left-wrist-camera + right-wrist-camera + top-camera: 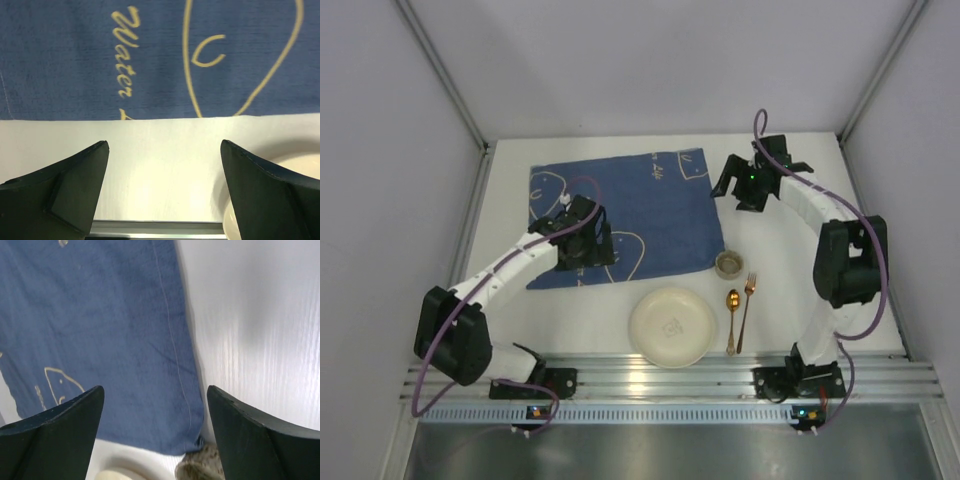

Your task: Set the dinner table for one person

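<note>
The dinner table [775,250] is a white tabletop with a blue cloth [620,215] spread across its middle. My left gripper [588,246] hovers open over the cloth's near-left part. In the left wrist view that gripper [165,145] frames bare table [160,165], with the cloth's edge [150,60] beyond. My right gripper [738,192] is open above the cloth's right edge. In the right wrist view it [155,390] holds nothing, with the cloth [110,330] below it.
A cream plate [672,326] sits near the front edge. A small speckled cup [731,264] stands at the cloth's near-right corner. A copper spoon [732,320] and fork [747,308] lie right of the plate. The plate rim [300,162] and the cup [200,471] also show in the wrist views.
</note>
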You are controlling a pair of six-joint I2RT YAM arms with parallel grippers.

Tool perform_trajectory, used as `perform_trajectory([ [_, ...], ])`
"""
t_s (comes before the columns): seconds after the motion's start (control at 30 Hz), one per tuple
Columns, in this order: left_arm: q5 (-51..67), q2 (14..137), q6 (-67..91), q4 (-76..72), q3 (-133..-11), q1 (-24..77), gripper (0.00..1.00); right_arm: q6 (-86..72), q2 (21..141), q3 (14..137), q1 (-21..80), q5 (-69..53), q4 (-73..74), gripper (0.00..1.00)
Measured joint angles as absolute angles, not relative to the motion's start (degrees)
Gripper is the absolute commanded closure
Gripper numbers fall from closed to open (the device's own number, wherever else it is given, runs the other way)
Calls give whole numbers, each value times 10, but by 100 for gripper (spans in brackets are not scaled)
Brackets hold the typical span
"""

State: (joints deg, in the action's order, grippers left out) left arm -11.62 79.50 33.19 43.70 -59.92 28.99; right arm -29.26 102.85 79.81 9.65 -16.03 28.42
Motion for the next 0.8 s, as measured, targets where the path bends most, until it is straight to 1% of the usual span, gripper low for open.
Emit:
perform_trajectory([
  [0.07,-111,791,341,432,-571,266,1,-297,1082,840,96,-157,288,22],
  [0.1,-109,790,344,430,-561,250,2,-301,1107,857,96,-155,289,27],
  [0.13,-106,790,346,425,-553,236,2,-302,1127,870,96,-155,292,30],
  [0.37,-90,795,343,386,-508,164,2,-311,1223,922,101,-157,321,40],
  [0.43,-87,812,341,375,-507,153,2,-312,1230,932,104,-161,325,49],
  [0.47,-85,822,340,369,-507,150,2,-311,1232,935,105,-164,326,54],
  [0.5,-84,834,338,364,-507,147,1,-310,1235,937,108,-164,326,73],
  [0.53,-84,848,335,361,-509,146,2,-310,1240,939,110,-166,326,87],
  [0.57,-84,865,332,357,-512,144,1,-307,1244,939,113,-168,326,97],
  [0.6,-84,880,330,357,-515,143,2,-307,1249,939,115,-170,327,100],
  [0.7,-79,937,326,358,-546,142,1,-309,1253,939,116,-179,326,100],
  [0.8,-69,990,318,370,-608,140,3,-305,1253,939,109,-178,326,100],
])
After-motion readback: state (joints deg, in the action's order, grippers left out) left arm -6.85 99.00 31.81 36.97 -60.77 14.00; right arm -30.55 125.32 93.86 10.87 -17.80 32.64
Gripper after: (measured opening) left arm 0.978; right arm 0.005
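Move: The right hand hangs about 11 cm above the table, with the blue cloth's right edge some 3 cm ahead and 2 cm to its left; the glass at that cloth's near right corner stands about 9 cm back and 1 cm to the hand's right. From the left hand, the cloth's front part at the word "Water" lies roughly 5 cm left, 2 cm ahead and 10 cm below, while the plate's middle is some 10 cm back and 17 cm to the right. The right hand drops about 10 cm onto the cloth's right edge, going slightly forward early on and then a little left, its fingers tipping some 13 degrees steeper and closing fully to pinch the hem. The left hand, fingers still wide open, swings about 6 cm left while sinking some 9 cm onto the cloth's front part, turning slightly counter-clockwise and tipping steeper, then slides forward at the bottom with its fingertips pushing the cloth along. ##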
